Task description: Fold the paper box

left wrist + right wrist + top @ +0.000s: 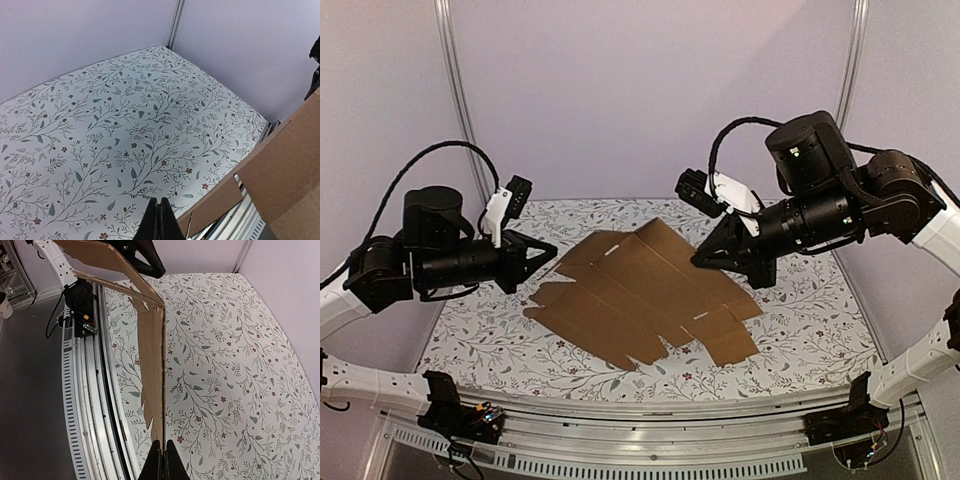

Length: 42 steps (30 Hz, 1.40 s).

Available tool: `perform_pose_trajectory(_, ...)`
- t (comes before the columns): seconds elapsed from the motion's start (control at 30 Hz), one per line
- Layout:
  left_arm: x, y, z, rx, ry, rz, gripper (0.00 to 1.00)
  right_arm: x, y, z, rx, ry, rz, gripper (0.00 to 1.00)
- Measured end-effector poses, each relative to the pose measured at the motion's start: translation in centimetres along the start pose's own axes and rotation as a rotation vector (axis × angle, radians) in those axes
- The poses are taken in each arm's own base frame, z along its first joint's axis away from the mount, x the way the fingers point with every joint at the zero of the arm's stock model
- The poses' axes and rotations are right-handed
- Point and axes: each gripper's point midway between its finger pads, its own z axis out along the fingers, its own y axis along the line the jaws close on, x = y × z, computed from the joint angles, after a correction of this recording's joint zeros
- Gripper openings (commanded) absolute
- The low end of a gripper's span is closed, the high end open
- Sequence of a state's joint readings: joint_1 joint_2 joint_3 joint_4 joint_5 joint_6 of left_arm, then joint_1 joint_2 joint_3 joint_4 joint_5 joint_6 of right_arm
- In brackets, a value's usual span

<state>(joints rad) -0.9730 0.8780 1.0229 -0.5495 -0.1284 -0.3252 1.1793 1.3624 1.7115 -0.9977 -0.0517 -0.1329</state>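
Note:
The paper box [640, 295] is a flat brown die-cut sheet with flaps and notches, spread over the middle of the table. My right gripper [698, 262] is shut on its far right edge. In the right wrist view the sheet [152, 355] runs edge-on away from the pinching gripper [163, 445], raised above the table. My left gripper [552, 250] hovers at the sheet's left corner with its jaws shut. In the left wrist view nothing sits between the left gripper's [160, 202] fingers, and the cardboard [285, 170] lies just to their right.
A floral cloth [800, 330] covers the table. An aluminium rail [640, 440] runs along the near edge and shows beside the sheet in the right wrist view [90, 405]. Pale walls and metal posts [460, 110] close the back and sides.

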Motion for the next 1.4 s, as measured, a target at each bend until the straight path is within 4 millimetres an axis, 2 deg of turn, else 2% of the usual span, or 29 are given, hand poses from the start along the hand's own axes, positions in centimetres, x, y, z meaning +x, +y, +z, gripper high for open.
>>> perform_pose_trajectory(0.2, 0.6, -1.9, 0.8, 0.110, 0.016, 0.003, 0.00, 0.6, 0.2, 0.8, -0.013, 0.017, 0.024, 0.00)
perform_pose_trajectory(0.53, 4.9, -3.1, 2.7, 0.212, 0.107, -0.012, 0.00, 0.9, -0.4, 2.1, 0.017, 0.043, 0.046, 0.00)
perform_pose_trajectory(0.8, 4.8, -4.0, 2.8, 0.270, 0.079, -0.038, 0.00, 1.3, -0.9, 3.2, 0.035, 0.052, 0.070, 0.00)
perform_pose_trajectory(1.1, 5.4, -3.7, 3.3, 0.258, 0.081, -0.071, 0.00, 2.4, -3.6, 5.1, 0.121, 0.102, 0.109, 0.00)
perform_pose_trajectory(1.23, 6.8, -3.2, 4.3, 0.236, 0.097, -0.099, 0.00, 3.5, -4.8, 6.8, 0.146, 0.154, 0.123, 0.00)
perform_pose_trajectory(1.4, 10.9, -2.3, 7.2, 0.202, 0.174, -0.148, 0.00, 5.3, -5.7, 9.5, 0.159, 0.244, 0.110, 0.00)
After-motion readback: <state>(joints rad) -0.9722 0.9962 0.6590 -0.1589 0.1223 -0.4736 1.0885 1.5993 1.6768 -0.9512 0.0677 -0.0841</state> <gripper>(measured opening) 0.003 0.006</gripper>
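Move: The paper box's left end flap lies about 7 cm to the right of the left hand, level with it fore and aft and slightly lower; its main panel is some 22 cm to that hand's right, 6 cm back. The lower panels hang about 9 cm right, 10 cm back and 12 cm below. From the right hand, closed on the main panel's far edge, the end flap is roughly 22 cm left, 2 cm ahead and slightly lower. The paper box is carried down about 10 cm and forward 7 cm by the right hand, slowly at first and then faster, fingers still pinching its far edge and the wrist rolling some 15–20 degrees. The closed left hand sinks about 12 cm in two stages, working 5 cm right and slightly back and tipping downward, to come in close beside the left end flap. ##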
